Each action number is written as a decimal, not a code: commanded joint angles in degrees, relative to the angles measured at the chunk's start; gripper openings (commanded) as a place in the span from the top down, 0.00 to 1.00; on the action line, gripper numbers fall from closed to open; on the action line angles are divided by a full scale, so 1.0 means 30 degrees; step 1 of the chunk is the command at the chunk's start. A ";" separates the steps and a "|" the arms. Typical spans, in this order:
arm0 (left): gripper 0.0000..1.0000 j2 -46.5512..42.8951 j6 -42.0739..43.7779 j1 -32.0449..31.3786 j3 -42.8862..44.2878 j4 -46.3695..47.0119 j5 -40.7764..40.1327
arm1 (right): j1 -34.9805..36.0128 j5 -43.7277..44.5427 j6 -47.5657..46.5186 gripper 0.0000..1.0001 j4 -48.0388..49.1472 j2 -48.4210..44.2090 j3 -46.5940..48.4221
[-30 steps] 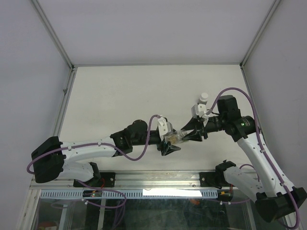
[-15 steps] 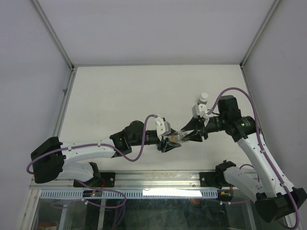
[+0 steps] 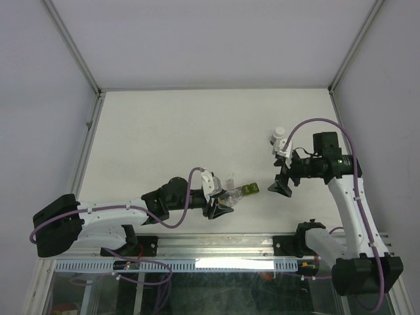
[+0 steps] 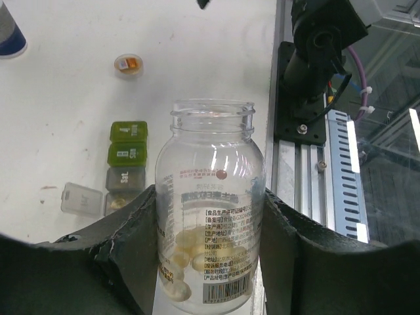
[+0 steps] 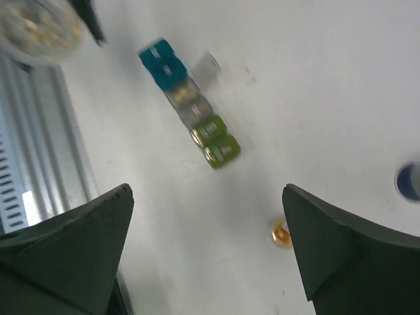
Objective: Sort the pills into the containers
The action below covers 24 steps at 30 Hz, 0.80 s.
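My left gripper [image 4: 210, 197] [image 3: 221, 202] is shut on a clear, uncapped bottle [image 4: 211, 197] [image 3: 230, 195]. Pale yellow pills [image 4: 190, 252] lie at the bottom of it. The containers [image 4: 127, 154] [image 5: 190, 105] [image 3: 248, 189] lie on the table just beyond the bottle's mouth. They form a strip running from teal through grey to olive green, with one clear lid [image 4: 82, 198] flipped open. My right gripper [image 5: 207, 190] [image 3: 281, 187] hangs open above the table to the right of the strip, with nothing between its fingers.
A small round orange-centred cap [image 4: 128, 64] [image 5: 281, 233] lies on the table past the strip. A white bottle with a blue band [image 3: 279, 134] [image 4: 8, 36] stands farther back. The metal rail and arm mount [image 4: 308, 98] run along the near edge.
My right gripper has opened and drawn back to the right, away from the bottle's mouth. My left arm has carried the bottle left and nearer, uncovering the containers.
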 commanded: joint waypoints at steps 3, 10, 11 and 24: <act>1.00 -0.1215 -0.0867 0.0249 -0.1326 0.1900 -0.0570 | -0.3417 0.5116 -0.4794 0.01 -0.0541 0.3173 0.0066; 1.00 -0.2019 -0.0901 0.0250 -0.2219 0.2215 -0.0852 | -0.4147 0.5667 -1.0097 0.01 0.0802 0.5793 -0.0690; 1.00 -0.2139 -0.0894 0.0253 -0.2317 0.2257 -0.0862 | -0.4450 0.5619 -1.1554 0.01 0.1004 0.6092 -0.0987; 1.00 -0.2069 -0.0747 0.0256 -0.2744 0.2665 -0.0834 | -0.5649 0.3881 -1.5747 0.02 0.3347 1.0898 -0.0887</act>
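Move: The round jar lid with the orange packet in it lies about 8 cm ahead of my empty right hand, 7 cm to its right and some 19 cm below. The pill box's middle is roughly 2 cm ahead and 11 cm left of that hand, down on the table; the white bottle stands about 16 cm beyond the lid and 2 cm to its left. From my left hand, which grips the clear jar, the lid is some 12 cm ahead, 25 cm right and 14 cm down. I sweep my open right hand down about 15 cm onto the lid's spot, first swinging right and out, then mostly sinking with a little more forward, and tip its fingers some 20 degrees steeper towards the table; they stay wide open and stop just short of the lid. My left hand keeps its grip on the jar of pills, easing it a couple of centimetres left and slightly down. ##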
